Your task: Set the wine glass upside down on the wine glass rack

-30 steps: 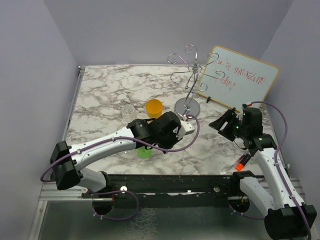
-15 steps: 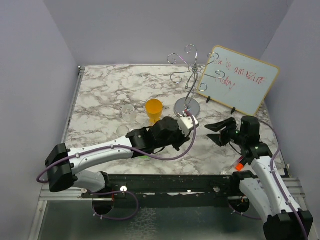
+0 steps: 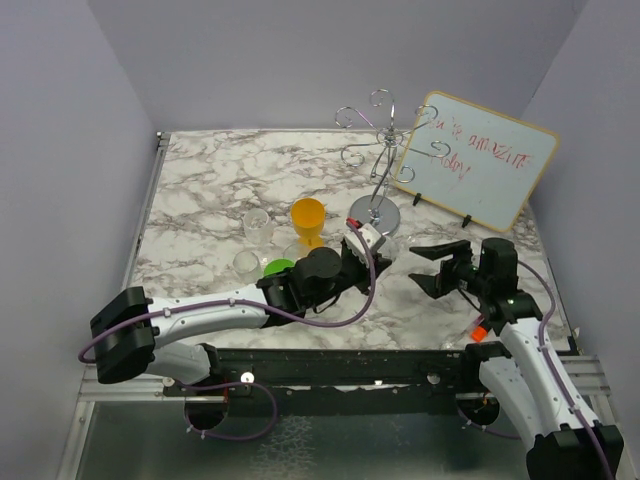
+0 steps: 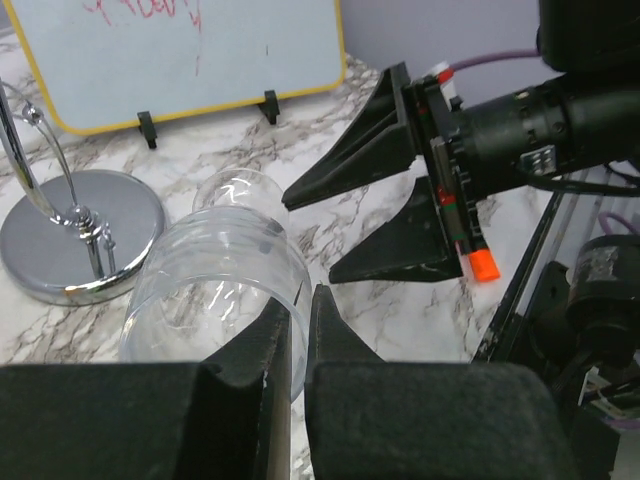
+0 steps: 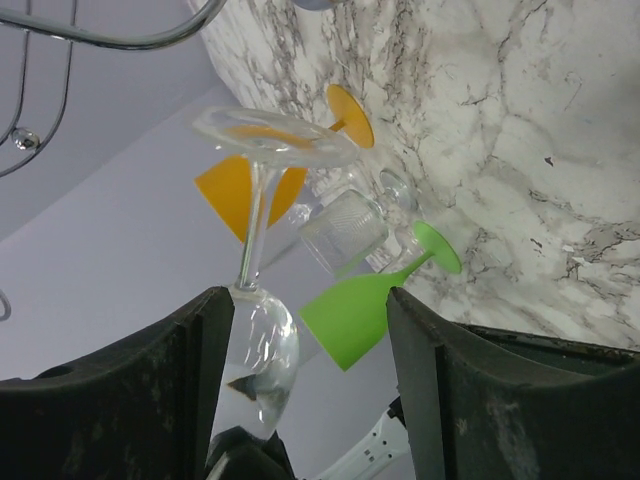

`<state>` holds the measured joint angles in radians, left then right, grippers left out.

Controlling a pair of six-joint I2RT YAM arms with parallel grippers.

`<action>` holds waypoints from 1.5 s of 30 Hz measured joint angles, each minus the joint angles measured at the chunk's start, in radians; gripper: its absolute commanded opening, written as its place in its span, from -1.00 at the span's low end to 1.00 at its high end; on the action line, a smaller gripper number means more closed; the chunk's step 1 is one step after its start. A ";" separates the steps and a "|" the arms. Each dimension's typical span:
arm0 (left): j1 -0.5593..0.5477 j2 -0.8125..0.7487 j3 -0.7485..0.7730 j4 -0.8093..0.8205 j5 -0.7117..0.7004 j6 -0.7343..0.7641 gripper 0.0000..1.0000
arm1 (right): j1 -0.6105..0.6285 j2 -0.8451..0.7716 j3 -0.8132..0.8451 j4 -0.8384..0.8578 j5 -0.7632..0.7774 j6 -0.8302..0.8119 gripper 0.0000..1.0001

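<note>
A clear wine glass lies tilted in my left gripper, which is shut on its rim with one finger inside the bowl and one outside. Its foot points away from the gripper. In the top view the wine glass hangs just in front of the chrome wine glass rack. My right gripper stands open a little to the right, facing the glass and apart from it. In the right wrist view the wine glass shows close to the left finger of the open right gripper.
A whiteboard with red writing leans behind the rack. An orange glass, a green glass and two clear glasses stand left of the left gripper. The rack's base is just left of the held glass.
My left arm has risen over the table, carrying the glass right towards the rack's base and uncovering the green glass. My right gripper has turned towards the glass.
</note>
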<state>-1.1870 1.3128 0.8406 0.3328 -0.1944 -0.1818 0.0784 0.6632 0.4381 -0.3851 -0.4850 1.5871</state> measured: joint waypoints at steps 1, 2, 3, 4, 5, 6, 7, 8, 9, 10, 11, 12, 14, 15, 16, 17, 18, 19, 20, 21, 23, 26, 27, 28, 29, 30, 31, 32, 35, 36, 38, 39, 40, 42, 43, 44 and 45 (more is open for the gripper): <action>0.000 0.000 -0.002 0.020 0.000 -0.006 -1.00 | 0.000 0.008 0.000 0.003 -0.003 0.007 0.29; 0.000 0.002 -0.002 0.040 0.000 -0.010 -1.00 | 0.000 0.018 0.000 0.007 -0.006 0.013 0.25; 0.000 0.005 -0.002 0.053 0.000 -0.015 -1.00 | 0.000 0.029 0.000 0.013 -0.010 0.017 0.23; 0.000 0.010 -0.002 0.066 0.000 -0.020 -1.00 | 0.000 0.040 0.000 0.021 -0.014 0.020 0.22; 0.000 0.018 -0.002 0.083 0.000 -0.024 -1.00 | 0.000 0.050 0.000 0.031 -0.019 0.021 0.21; 0.000 0.024 -0.002 0.092 0.000 -0.027 -1.00 | 0.000 0.059 0.000 0.040 -0.023 0.021 0.21; 0.000 0.035 -0.002 0.100 0.001 -0.032 -1.00 | 0.000 0.064 0.000 0.049 -0.024 0.021 0.21; 0.000 0.047 -0.002 0.108 0.002 -0.036 -1.00 | 0.000 0.065 0.000 0.056 -0.024 0.021 0.21; 0.000 0.055 -0.002 0.111 0.003 -0.039 -1.00 | 0.000 0.064 0.000 0.063 -0.024 0.021 0.22; 0.000 0.066 -0.002 0.114 0.003 -0.045 -1.00 | 0.000 0.061 0.000 0.071 -0.024 0.021 0.21; 0.000 0.071 -0.002 0.116 0.004 -0.047 -1.00 | 0.000 0.055 0.000 0.082 -0.023 0.021 0.21; 0.000 0.078 -0.002 0.119 0.006 -0.050 -1.00 | 0.000 0.048 0.000 0.092 -0.021 0.022 0.21; 0.000 0.087 -0.002 0.125 0.010 -0.055 -1.00 | 0.000 0.033 0.000 0.111 -0.018 0.028 0.17; -0.001 0.091 -0.002 0.130 0.011 -0.059 -1.00 | 0.000 0.027 0.000 0.118 -0.018 0.030 0.16; -0.002 0.093 -0.002 0.134 0.011 -0.061 -1.00 | 0.000 0.025 0.000 0.125 -0.018 0.033 0.15; -0.002 0.094 -0.002 0.141 0.013 -0.063 -1.00 | 0.000 0.026 0.000 0.129 -0.018 0.036 0.13; -0.003 0.095 -0.002 0.145 0.015 -0.065 -1.00 | 0.000 0.029 0.000 0.130 -0.017 0.036 0.12; -0.003 0.096 -0.002 0.152 0.015 -0.066 -1.00 | 0.000 0.031 0.000 0.129 -0.017 0.038 0.11; -0.003 0.097 -0.002 0.159 0.018 -0.067 -1.00 | 0.000 0.035 0.000 0.129 -0.016 0.039 0.08; -0.004 0.097 -0.002 0.164 0.019 -0.069 -1.00 | 0.000 0.037 0.000 0.129 -0.013 0.041 0.05; -0.006 0.100 -0.002 0.174 0.024 -0.070 -1.00 | 0.000 0.038 0.000 0.130 -0.008 0.046 -0.04; -0.008 0.106 -0.002 0.188 0.032 -0.073 -1.00 | 0.000 0.045 0.000 0.132 -0.006 0.056 -0.17; -0.009 0.109 -0.002 0.191 0.034 -0.073 -1.00 | 0.000 0.050 0.000 0.133 -0.006 0.059 -0.20; -0.011 0.113 -0.002 0.196 0.037 -0.074 -1.00 | 0.000 0.056 0.000 0.134 -0.006 0.063 -0.22; -0.013 0.117 -0.002 0.200 0.040 -0.075 -1.00 | 0.000 0.060 0.000 0.135 -0.006 0.064 -0.25; -0.013 0.120 -0.002 0.204 0.041 -0.076 -1.00 | 0.000 0.064 0.000 0.136 -0.006 0.066 -0.27; -0.013 0.122 -0.002 0.207 0.044 -0.077 -1.00 | 0.000 0.066 0.000 0.138 -0.006 0.069 -0.30; -0.013 0.126 -0.002 0.209 0.046 -0.079 -1.00 | 0.000 0.068 0.000 0.138 -0.006 0.072 -0.33; -0.016 0.132 -0.002 0.224 0.048 -0.080 -1.00 | 0.000 0.068 -0.004 0.147 -0.006 0.085 -0.40; -0.016 0.133 -0.002 0.228 0.047 -0.080 -1.00 | 0.000 0.068 -0.006 0.151 -0.007 0.088 -0.43; -0.016 0.134 -0.002 0.235 0.047 -0.080 -1.00 | 0.000 0.068 -0.014 0.167 -0.010 0.103 -0.44; -0.016 0.134 -0.002 0.239 0.047 -0.080 -1.00 | -0.002 0.068 -0.016 0.170 -0.011 0.107 -0.44; -0.017 0.134 -0.003 0.245 0.047 -0.080 -1.00 | -0.002 0.070 -0.019 0.180 -0.014 0.114 -0.43; -0.017 0.134 -0.010 0.258 0.046 -0.080 -1.00 | -0.002 0.079 -0.023 0.194 -0.022 0.123 -0.39; -0.017 0.134 -0.014 0.266 0.046 -0.080 -1.00 | -0.002 0.085 -0.023 0.198 -0.026 0.126 -0.38; -0.017 0.134 -0.019 0.274 0.046 -0.080 -1.00 | -0.002 0.091 -0.023 0.203 -0.029 0.130 -0.39; -0.018 0.134 -0.021 0.277 0.047 -0.080 -1.00 | -0.002 0.095 -0.023 0.205 -0.033 0.133 -0.43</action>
<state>-1.2045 1.4464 0.8196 0.6102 -0.1478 -0.2619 0.0761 0.7578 0.4152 -0.1802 -0.5179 1.7199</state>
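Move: The left hand already holds the clear wine glass by its rim, foot pointing forward-right. From it the right gripper is about 9 cm to the right and roughly level in height. The glass's stem lies some 3 cm ahead, 5 cm left and 1 cm above the right hand. The wine glass rack stands about 12 cm ahead and 8 cm left of the right hand; the orange glass is 6 cm ahead, 14 cm left and 12 cm below the left hand. Right fingers reach 2.5 cm forward, closing halfway astride the stem as left carries the wine glass 4 cm right. ##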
